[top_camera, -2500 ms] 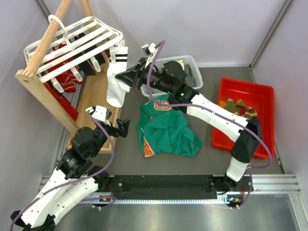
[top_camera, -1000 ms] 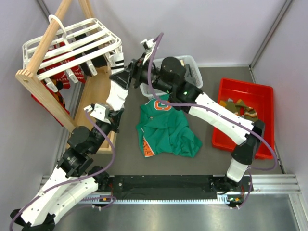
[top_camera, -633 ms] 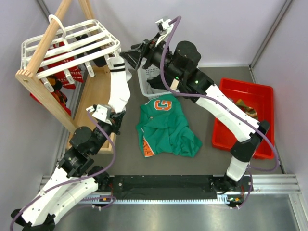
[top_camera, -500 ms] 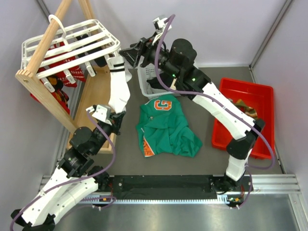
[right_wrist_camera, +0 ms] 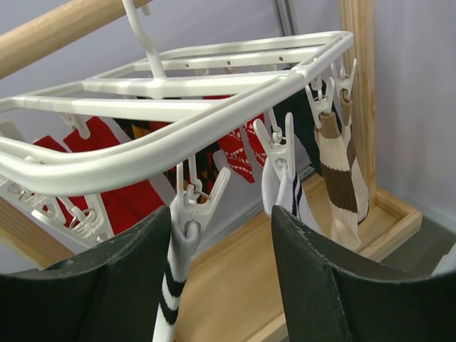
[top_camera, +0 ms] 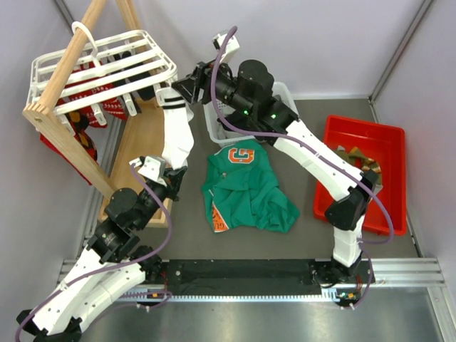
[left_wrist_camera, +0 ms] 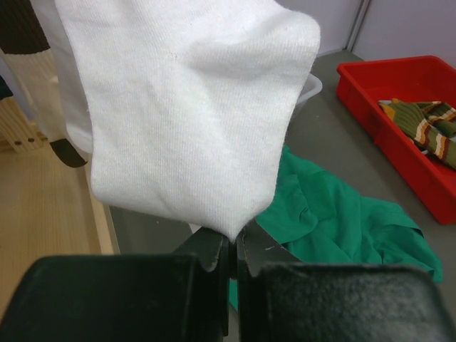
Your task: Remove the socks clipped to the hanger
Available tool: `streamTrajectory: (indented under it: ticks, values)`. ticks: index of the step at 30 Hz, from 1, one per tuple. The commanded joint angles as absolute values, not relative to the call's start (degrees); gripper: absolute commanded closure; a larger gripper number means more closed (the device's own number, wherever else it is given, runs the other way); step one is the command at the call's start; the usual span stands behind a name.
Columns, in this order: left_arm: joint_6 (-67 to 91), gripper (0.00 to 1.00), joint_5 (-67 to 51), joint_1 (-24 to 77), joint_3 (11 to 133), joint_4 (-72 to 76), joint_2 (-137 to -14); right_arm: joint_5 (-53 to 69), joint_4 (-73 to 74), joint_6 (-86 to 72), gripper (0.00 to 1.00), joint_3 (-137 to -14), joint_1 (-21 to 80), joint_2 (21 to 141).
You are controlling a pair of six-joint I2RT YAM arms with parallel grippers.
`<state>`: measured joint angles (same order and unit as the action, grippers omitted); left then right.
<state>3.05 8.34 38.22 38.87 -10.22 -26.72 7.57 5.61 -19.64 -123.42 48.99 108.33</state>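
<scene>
The white slatted hanger (top_camera: 100,68) hangs on the wooden rack, with several socks under its clips. A white sock (top_camera: 177,139) with black cuff bands is stretched from a corner clip (top_camera: 169,94) down to my left gripper (top_camera: 173,173), which is shut on its toe (left_wrist_camera: 233,246). My right gripper (top_camera: 187,84) stands open at that clip (right_wrist_camera: 191,206). The clip rests against the left finger (right_wrist_camera: 121,278), and the other finger (right_wrist_camera: 335,285) is apart from it. Red patterned socks (right_wrist_camera: 242,153) and a brown-banded sock (right_wrist_camera: 338,178) hang behind.
The wooden A-frame rack (top_camera: 64,135) stands at the left on its base board (top_camera: 142,142). A green shirt (top_camera: 246,189) lies mid-table below a white basket (top_camera: 221,127). At the right, a red bin (top_camera: 388,149) holds striped socks (top_camera: 356,158).
My right gripper has moved a short way to the sock's clip, and its jaws have opened. The left gripper has closed on the sock's toe.
</scene>
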Motion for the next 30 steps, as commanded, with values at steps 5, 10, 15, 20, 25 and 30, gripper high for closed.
streamTrajectory:
  ticks: [5,10,15,20,25,30]
  values:
    - [3.43,1.00,7.47,38.32,38.41,-8.61,-26.28,8.70,4.48,-20.74,0.43,-130.51,49.31,111.00]
    - [3.43,1.00,7.03,38.32,38.50,-8.70,-26.37,8.44,3.69,-21.00,0.46,-132.18,49.57,112.15]
    - [3.43,1.00,7.03,38.32,38.41,-8.96,-26.10,8.96,3.78,-22.50,0.48,-134.73,49.75,114.17]
    - [3.34,1.00,6.77,38.32,38.41,-9.14,-26.19,8.79,3.16,-23.47,0.51,-135.00,50.18,115.05]
    - [3.34,1.00,6.50,38.32,38.32,-9.23,-26.19,7.82,1.68,-23.91,0.76,-134.82,50.27,115.05]
    - [4.39,1.00,7.47,38.32,38.76,-10.01,-26.54,7.56,0.53,-24.70,1.00,-134.74,50.36,114.61]
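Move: The clip holding the white sock hangs about 3 cm to the right hand's left and 1 cm above, between its open fingers. The hanger's rim runs some 4 cm above the clip, and a second clip, with the matching sock, sits roughly 8 cm farther out than the first, about 4 cm left of the hand. From the left hand, already holding the sock's toe, the first clip is some 13 cm ahead, 3 cm left and 18 cm up. Right hand rises, dips, easing about 2.5 cm left, and pinches the clip; left hand keeps the sock's toe. ##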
